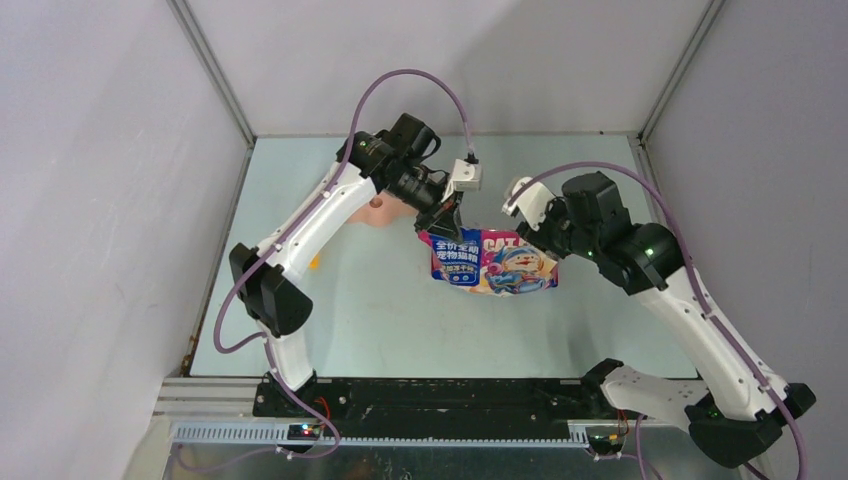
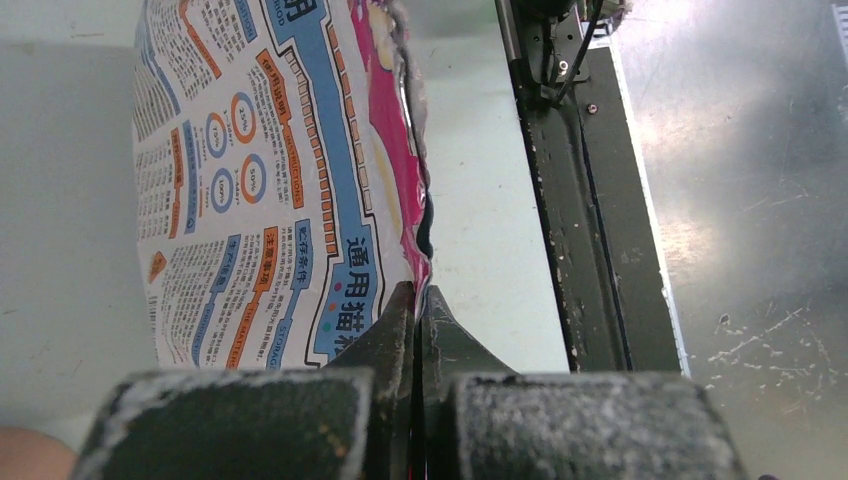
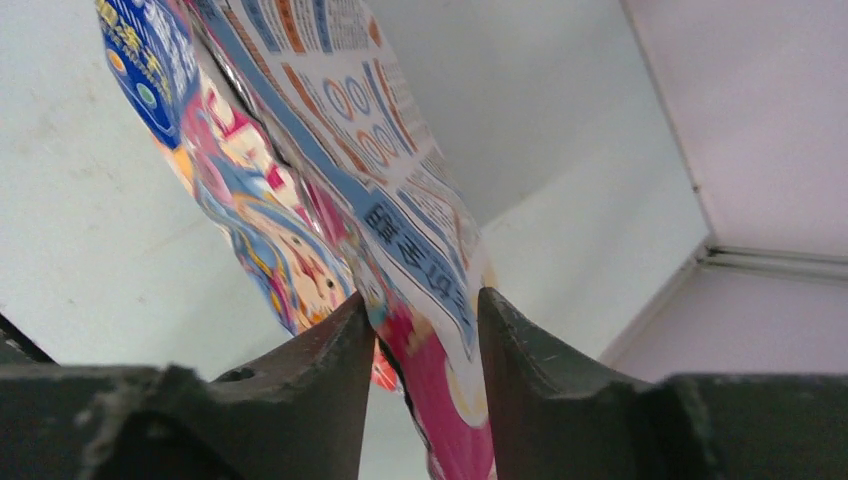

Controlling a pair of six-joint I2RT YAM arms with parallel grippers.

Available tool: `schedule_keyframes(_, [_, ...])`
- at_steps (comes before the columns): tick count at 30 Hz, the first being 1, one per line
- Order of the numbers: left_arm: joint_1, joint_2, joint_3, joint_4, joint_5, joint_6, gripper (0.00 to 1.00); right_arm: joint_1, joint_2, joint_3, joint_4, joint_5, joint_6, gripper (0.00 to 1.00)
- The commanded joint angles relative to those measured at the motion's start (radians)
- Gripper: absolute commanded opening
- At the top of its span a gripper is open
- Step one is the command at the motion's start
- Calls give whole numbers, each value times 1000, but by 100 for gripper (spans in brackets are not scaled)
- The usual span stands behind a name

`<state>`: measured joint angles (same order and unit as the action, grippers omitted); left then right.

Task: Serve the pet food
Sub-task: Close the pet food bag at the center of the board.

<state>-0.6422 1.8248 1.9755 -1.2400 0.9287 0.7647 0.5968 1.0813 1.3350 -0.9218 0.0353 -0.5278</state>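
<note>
The pet food itself is hidden inside its pack. That pack, a glossy blue, pink and white cat food bag (image 1: pixel 492 263), hangs over the middle of the table between both arms. My left gripper (image 1: pixel 441 222) is shut on the bag's upper left edge. In the left wrist view, the left gripper (image 2: pixel 418 296) pinches the pink seam of the bag (image 2: pixel 260 180). My right gripper (image 1: pixel 531 226) is at the bag's upper right corner. In the right wrist view, the right gripper (image 3: pixel 422 298) stands open astride the bag (image 3: pixel 330 170), whose pink edge lies against one finger.
A pink feeder (image 1: pixel 378 209) lies partly hidden under the left arm at the back. A bit of yellow scoop (image 1: pixel 314 263) shows by the left arm's elbow. A black base rail (image 2: pixel 570 200) runs along the near edge. Enclosure walls stand close on three sides.
</note>
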Motion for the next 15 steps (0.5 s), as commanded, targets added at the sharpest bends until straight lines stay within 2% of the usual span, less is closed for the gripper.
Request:
schedule_keyframes(1, [14, -53, 18, -101, -6, -16, 0, -14, -85, 1, -66, -5, -122, 50])
schedule_keyframes(3, [6, -50, 39, -93, -17, -34, 0, -15, -113, 1, -103, -74, -157, 58])
schedule_keyframes(5, [-12, -37, 86, -83, -42, -52, 11, -15, -127, 1, -133, -113, -182, 63])
schedule_keyframes(6, [-20, -35, 95, -76, -59, -56, 25, -16, -128, 2, -152, -123, -190, 64])
schedule_keyframes(7, [-36, -32, 104, -68, -70, -67, 31, -17, -129, 1, -163, -148, -208, 64])
schedule_keyframes(8, [-47, -33, 107, -46, -88, -75, 44, -22, -129, -1, -177, -163, -217, 64])
schedule_keyframes(10, [-83, -33, 110, -20, -122, -80, 57, -39, -142, -17, -179, -208, -272, 65])
schedule_keyframes(15, [-168, -9, 128, 29, -201, -92, 69, -160, -172, -52, -129, -367, -370, 68])
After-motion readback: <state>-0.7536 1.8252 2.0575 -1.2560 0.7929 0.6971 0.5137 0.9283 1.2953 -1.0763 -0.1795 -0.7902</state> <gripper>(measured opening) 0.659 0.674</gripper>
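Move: Around the pet food bag's mouth both hands are set: the left still pinches near its left end, the bag's middle about 9 cm to its right, level with it in depth and some 10 cm below. From the right hand, whose part-open fingers are at the right half of the mouth, that middle lies roughly 9 cm left, 2 cm back and 11 cm down. The bowl stand sits about 17 cm ahead and 16 cm left of the left hand, some 20 cm lower. Letting go of the mouth's left end, the left hand opens to about two-thirds, lifts about 1 cm and then shifts a couple of centimetres back and right along the bag. The right hand draws back about 5 cm towards the base and 2 cm right, rising slightly then sinking again, turning some 15 degrees counter-clockwise as its fingers spread wider, so the mouth ends beside its forward finger. ##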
